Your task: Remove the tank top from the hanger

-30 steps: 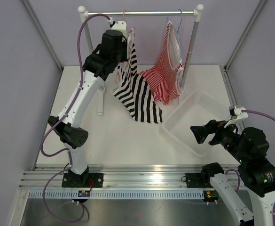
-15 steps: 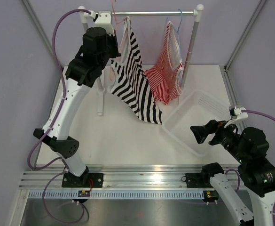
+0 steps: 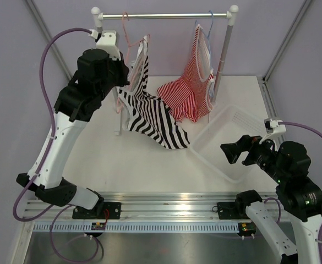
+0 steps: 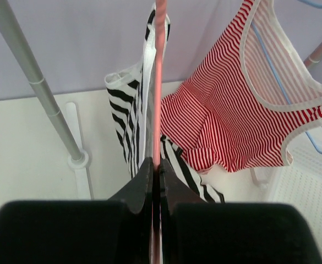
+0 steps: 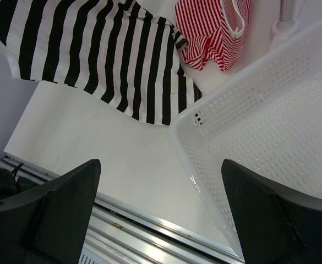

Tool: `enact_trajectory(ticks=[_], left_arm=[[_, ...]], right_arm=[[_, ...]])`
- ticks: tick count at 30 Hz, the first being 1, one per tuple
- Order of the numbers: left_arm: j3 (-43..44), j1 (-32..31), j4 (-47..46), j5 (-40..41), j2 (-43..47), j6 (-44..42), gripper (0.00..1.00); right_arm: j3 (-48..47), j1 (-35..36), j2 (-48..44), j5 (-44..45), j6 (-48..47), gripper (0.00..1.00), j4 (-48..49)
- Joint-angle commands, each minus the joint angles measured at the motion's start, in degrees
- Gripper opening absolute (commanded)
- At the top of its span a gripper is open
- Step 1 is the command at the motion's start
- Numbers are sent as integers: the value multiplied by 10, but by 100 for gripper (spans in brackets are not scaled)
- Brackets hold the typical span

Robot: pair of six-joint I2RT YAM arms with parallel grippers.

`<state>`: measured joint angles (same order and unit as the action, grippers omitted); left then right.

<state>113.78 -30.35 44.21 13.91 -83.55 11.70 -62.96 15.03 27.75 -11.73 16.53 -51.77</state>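
The black-and-white striped tank top point(image 3: 149, 113) hangs on the thin pink hanger point(image 3: 129, 41) near the left end of the rail point(image 3: 166, 15). Its hem drapes down onto the table. I cannot tell whether the hook still rests on the rail. My left gripper point(image 3: 126, 77) is shut on the hanger wire beside the top. In the left wrist view the gripper point(image 4: 156, 165) pinches the pink wire point(image 4: 160, 77), with the tank top point(image 4: 129, 110) just behind it. My right gripper point(image 3: 232, 153) is open and empty, low at the right. It shows the tank top point(image 5: 94, 49) from the side, and the gripper point(image 5: 161, 192) is far from it.
A red-and-white thin-striped top point(image 3: 191, 93) hangs on a pale blue hanger point(image 3: 207, 27) at the rail's right end. A white perforated basket point(image 3: 232, 135) sits on the table at the right, below my right gripper. The rack's left post point(image 3: 116, 110) stands by the tank top.
My left arm has swung left, carrying the pink hanger and tank top left along the rail, away from the red top. The right gripper has shifted slightly.
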Motion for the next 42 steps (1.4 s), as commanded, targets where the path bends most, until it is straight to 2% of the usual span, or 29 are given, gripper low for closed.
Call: enact_trajectory(ticks=[1,6,10,13,14,16,17,20,22,24,25,29,33,38,42], left_arm=[[-14,-2,31,-6,49,21,0],[-157,-2,43,-12,172,53,0],[-194,-2,81,-24,254,53,0],[-200,-2,134,-31,301,33,0],[-200,-2,147,-34,311,22,0],[-199,-2,184,-51,341,12,0],[-196,-2,195,-59,351,9,0],[-186,-2,231,-106,385,-9,0],[-184,-2,235,-151,406,-8,0],[-196,-2,218,-186,417,-3,0],[-206,-2,207,-229,422,-1,0],[-264,-2,138,-281,436,32,0],[-291,-2,90,-287,438,52,0],[-298,-2,49,-303,433,70,0],[-302,-2,35,-325,427,75,0]], right_arm=[[-25,5,24,-36,12,100,48],[-30,5,80,-130,72,100,144],[-22,5,149,-211,137,99,247],[3,7,222,-291,236,99,368],[12,9,243,-331,257,99,439],[16,23,300,-349,296,98,534],[13,32,316,-343,293,97,536],[-45,106,368,-251,231,95,500],[-61,159,397,-234,200,95,511],[-72,186,418,-208,179,94,532],[-75,211,425,-197,155,94,536],[-98,254,459,-169,80,88,528],[-103,272,480,-113,34,79,520],[-109,276,493,-75,11,63,520],[-122,280,512,-59,3,62,503]])
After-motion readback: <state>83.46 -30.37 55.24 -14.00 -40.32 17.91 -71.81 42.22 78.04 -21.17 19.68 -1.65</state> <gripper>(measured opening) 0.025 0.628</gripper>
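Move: The black-striped tank top already hangs on the pink hanger in the left hand. Its far shoulder strap is about 16 cm ahead of that hand and 8 cm right, near its height; from the right hand it is roughly 40 cm ahead, 33 left and 14 higher. The red-striped top hangs some 19 cm right of the strap. The left hand's goal, open space over the near table, is about 23 cm back, 3 left and 5 lower. The tank top on its hanger is drawn back about 23 cm from the rack by the left hand, which keeps its pinch, sinks some 5 cm, swings left then partly back right, and finally turns roughly 25 degrees clockwise. The right hand sweeps about 26 cm left and 12 forward towards the far strap, turning counter-clockwise and slowing beside it with its wide-open fingers closing to about two-thirds; touch on the strap can't be made out. ##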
